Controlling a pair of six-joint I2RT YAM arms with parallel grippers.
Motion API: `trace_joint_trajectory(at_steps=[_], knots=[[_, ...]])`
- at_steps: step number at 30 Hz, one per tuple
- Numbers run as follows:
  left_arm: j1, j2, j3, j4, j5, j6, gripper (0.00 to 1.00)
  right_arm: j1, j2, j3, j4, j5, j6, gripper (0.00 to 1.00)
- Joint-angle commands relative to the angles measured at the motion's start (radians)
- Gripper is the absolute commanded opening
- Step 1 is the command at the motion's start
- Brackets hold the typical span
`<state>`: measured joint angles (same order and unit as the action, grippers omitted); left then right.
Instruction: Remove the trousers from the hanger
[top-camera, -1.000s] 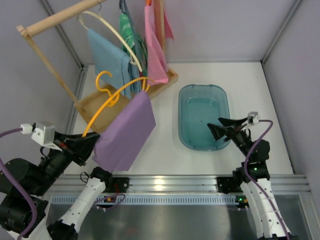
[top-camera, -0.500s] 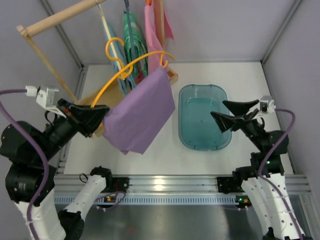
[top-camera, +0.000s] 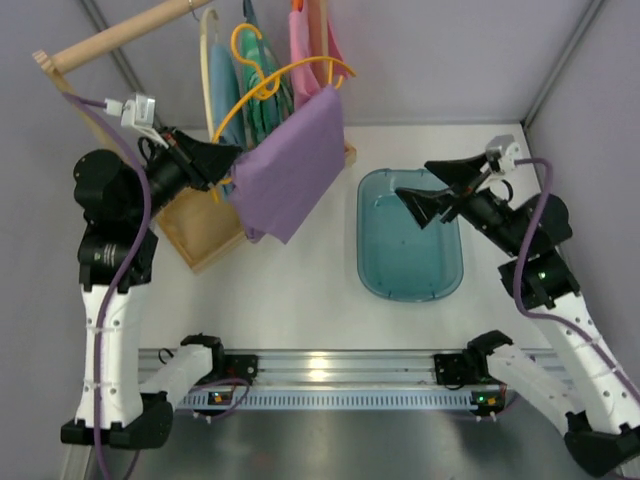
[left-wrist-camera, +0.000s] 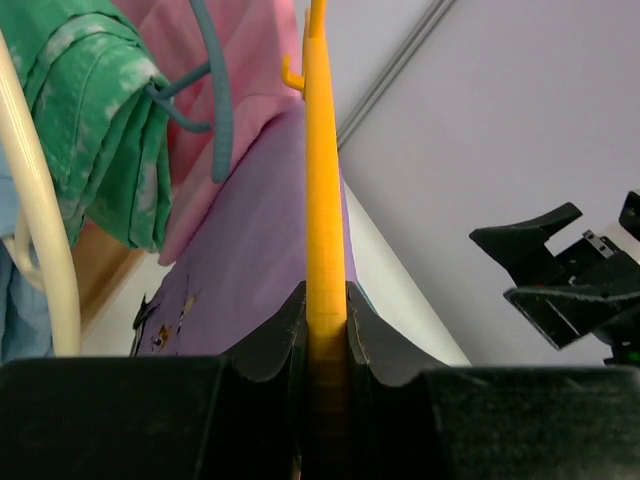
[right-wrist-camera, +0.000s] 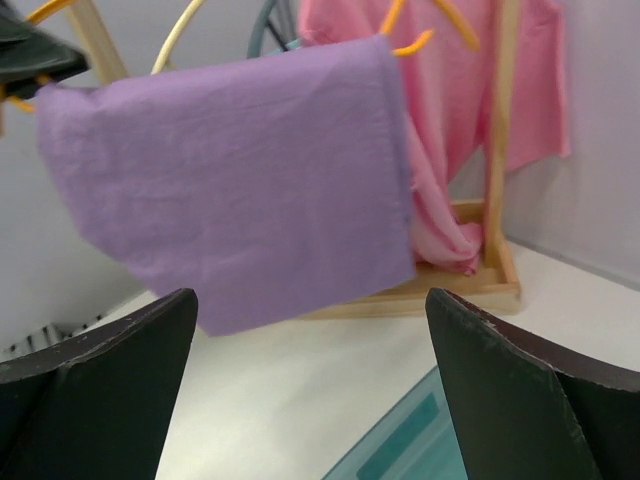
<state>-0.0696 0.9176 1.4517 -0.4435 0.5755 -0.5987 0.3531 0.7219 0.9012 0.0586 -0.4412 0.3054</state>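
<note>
The lilac trousers (top-camera: 290, 170) hang folded over the bar of the orange-yellow hanger (top-camera: 270, 75), held in the air in front of the wooden rack. My left gripper (top-camera: 225, 160) is shut on the hanger's left end; in the left wrist view the orange bar (left-wrist-camera: 322, 200) runs straight up from between the closed jaws, with the trousers (left-wrist-camera: 250, 260) draped to its left. My right gripper (top-camera: 420, 190) is open above the basin, to the right of the cloth and apart from it. In the right wrist view the trousers (right-wrist-camera: 240, 170) fill the space ahead of the spread fingers (right-wrist-camera: 520, 390).
A wooden rack (top-camera: 110, 35) with a tray base (top-camera: 200, 235) stands at the back left, carrying a pink garment (top-camera: 305, 40), a green garment (top-camera: 255, 80) and a cream hanger (top-camera: 208, 70). A teal basin (top-camera: 408, 235) lies on the table at the right.
My left arm has raised the hanger and trousers up and back toward the rack. My right gripper has risen and moved left toward the trousers, still open.
</note>
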Motion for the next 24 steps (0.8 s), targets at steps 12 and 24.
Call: trace_joint_trajectory(at_steps=[12, 24], knots=[[-0.257, 0.243, 0.154, 0.305, -0.183, 0.129, 0.00, 0.524, 0.241, 0.151, 0.109, 0.513, -0.417, 0.99], [-0.714, 0.331, 0.188, 0.316, -0.799, 0.350, 0.00, 0.857, 0.421, 0.139, 0.320, 1.039, -0.669, 0.99]])
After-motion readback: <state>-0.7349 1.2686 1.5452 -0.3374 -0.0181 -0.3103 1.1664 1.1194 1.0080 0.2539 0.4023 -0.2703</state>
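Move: My left hand already pinches the yellow hanger by one end; the purple trousers draped over it have their middle about 9 cm ahead, 10 cm to the right and 8 cm below. A pink garment on the rack hangs roughly 23 cm ahead, 14 cm right and 15 cm down. From my empty right hand the trousers are some 19 cm to the left and 8 cm ahead, about level; the teal bin is 15 cm ahead, 4 cm right and 35 cm below. I bring my hands together: the left keeps its pinch on the hanger, goes forward, then swings about 15 cm right while sinking 5 cm and rolling its left side up. My right hand, fingers wide open, travels about 15 cm left to the trousers' near part, dipping 3 cm late; it rolls its left side down some 20 degrees and tips up slightly, ending just below and beside the left gripper. ##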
